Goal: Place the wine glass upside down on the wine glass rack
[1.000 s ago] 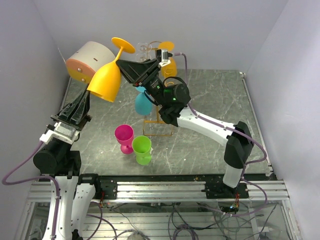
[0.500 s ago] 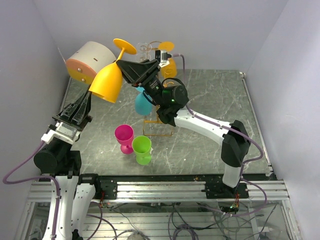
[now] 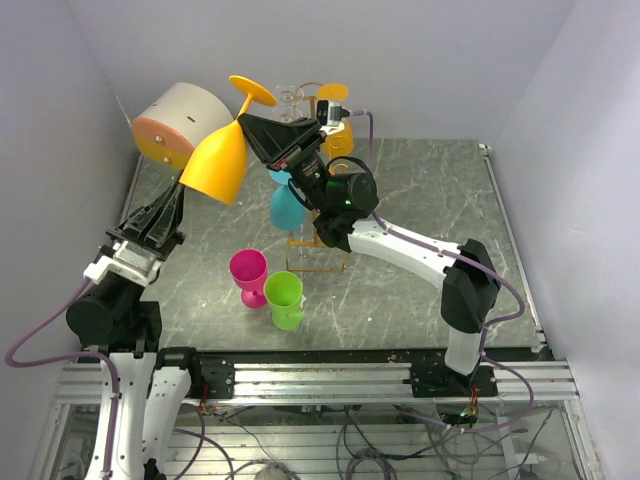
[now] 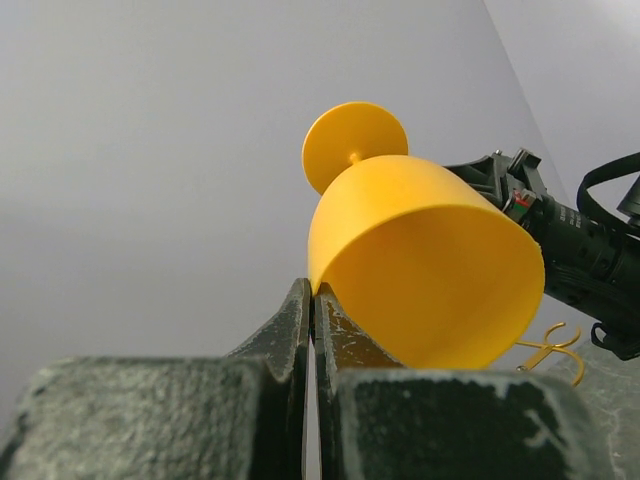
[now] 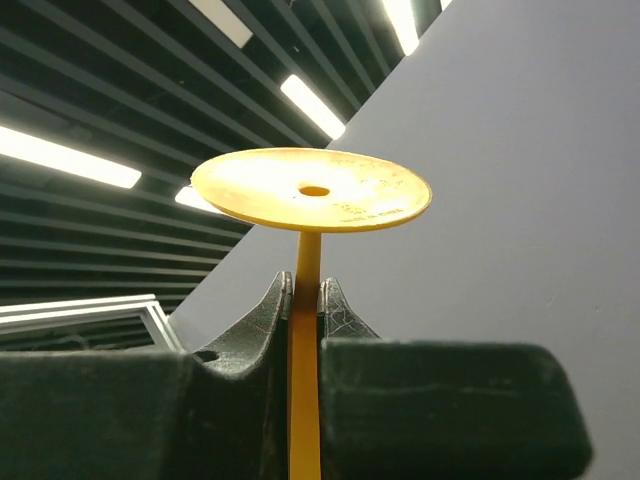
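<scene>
The yellow wine glass (image 3: pixel 217 160) hangs upside down in the air at the back left, foot (image 3: pixel 252 90) uppermost. My left gripper (image 3: pixel 183 190) is shut on the bowl's rim (image 4: pixel 318 285), reaching up from below. My right gripper (image 3: pixel 244 119) is shut on the thin stem (image 5: pixel 305 270) close to the bowl (image 5: pixel 312 190). The wine glass rack (image 3: pixel 318 268) is an orange-gold wire stand behind my right arm, which hides most of it. A blue glass (image 3: pixel 285 207) and an orange glass (image 3: pixel 338 135) hang on the rack.
A cream drum with an orange face (image 3: pixel 175 120) stands at the back left, close to the held glass. A pink glass (image 3: pixel 248 272) and a green glass (image 3: pixel 284 298) stand on the table in front of the rack. A clear glass (image 3: pixel 288 97) shows near the rack's top.
My right gripper has closed onto the yellow glass's stem. The glass has barely moved, with the left gripper still on the rim.
</scene>
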You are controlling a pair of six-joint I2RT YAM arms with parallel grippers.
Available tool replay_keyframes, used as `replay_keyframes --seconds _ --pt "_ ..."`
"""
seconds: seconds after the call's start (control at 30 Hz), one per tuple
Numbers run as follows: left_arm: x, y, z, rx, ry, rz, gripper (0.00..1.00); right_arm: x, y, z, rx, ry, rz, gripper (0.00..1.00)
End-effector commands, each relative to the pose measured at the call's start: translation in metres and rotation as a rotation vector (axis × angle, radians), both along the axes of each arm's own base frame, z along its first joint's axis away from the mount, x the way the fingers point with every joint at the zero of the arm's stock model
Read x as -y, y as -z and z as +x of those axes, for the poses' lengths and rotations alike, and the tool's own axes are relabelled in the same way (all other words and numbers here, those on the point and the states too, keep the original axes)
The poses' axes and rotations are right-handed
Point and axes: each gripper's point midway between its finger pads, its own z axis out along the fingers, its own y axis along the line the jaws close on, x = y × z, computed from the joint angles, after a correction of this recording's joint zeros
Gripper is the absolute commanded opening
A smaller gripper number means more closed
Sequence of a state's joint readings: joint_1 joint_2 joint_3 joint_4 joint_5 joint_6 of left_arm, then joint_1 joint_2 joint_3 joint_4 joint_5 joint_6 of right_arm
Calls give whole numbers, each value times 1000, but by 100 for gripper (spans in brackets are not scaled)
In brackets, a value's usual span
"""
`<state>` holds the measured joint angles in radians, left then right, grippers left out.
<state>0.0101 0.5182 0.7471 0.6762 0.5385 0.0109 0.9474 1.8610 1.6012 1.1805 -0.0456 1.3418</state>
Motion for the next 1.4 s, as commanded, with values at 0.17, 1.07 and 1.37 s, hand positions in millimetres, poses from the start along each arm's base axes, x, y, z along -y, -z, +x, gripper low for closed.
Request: replay_keyframes --seconds 0.17,1.07,1.37 --pt "5 15 16 -183 8 59 30 14 -13 -12 29 89 -22 0" --pt "-24 81 37 -648 -194 160 82 136 -26 12 162 948 -647 0" --pt "-52 134 91 -968 -318 97 80 240 16 68 24 1263 -1033 0"
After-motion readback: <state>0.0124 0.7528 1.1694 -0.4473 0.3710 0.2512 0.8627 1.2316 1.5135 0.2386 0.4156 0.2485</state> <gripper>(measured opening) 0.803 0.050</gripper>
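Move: The yellow glass is held bowl-down between both hands, the left on its rim and the right on its stem. From the right hand, the rack's free right-side hooks lie about 12 cm ahead, 15 cm right and 22 cm below; the hung blue glass is some 2 cm ahead, 4 cm right, the clear glasses 16 ahead, 5 right, and the hung yellow glass 21 ahead, 13 right, all roughly 30 cm below. From the left hand, those hooks are about 20 cm ahead, 24 right and 18 below. The left fingers spread wide and let go of the yellow glass's rim, and after a brief dip and rise that hand tips downward by nearly 50 degrees while it drops about 11 cm and goes some 8 cm forward and a little left, away from the glass. The right hand, still pinching the stem just under the foot, lingers at first, then swings the glass about 19 cm to the right high over the rack, rising some 5 cm and sinking most of that again as it pushes slightly forward at the end, its wrist turning clockwise while its left side rolls down. ##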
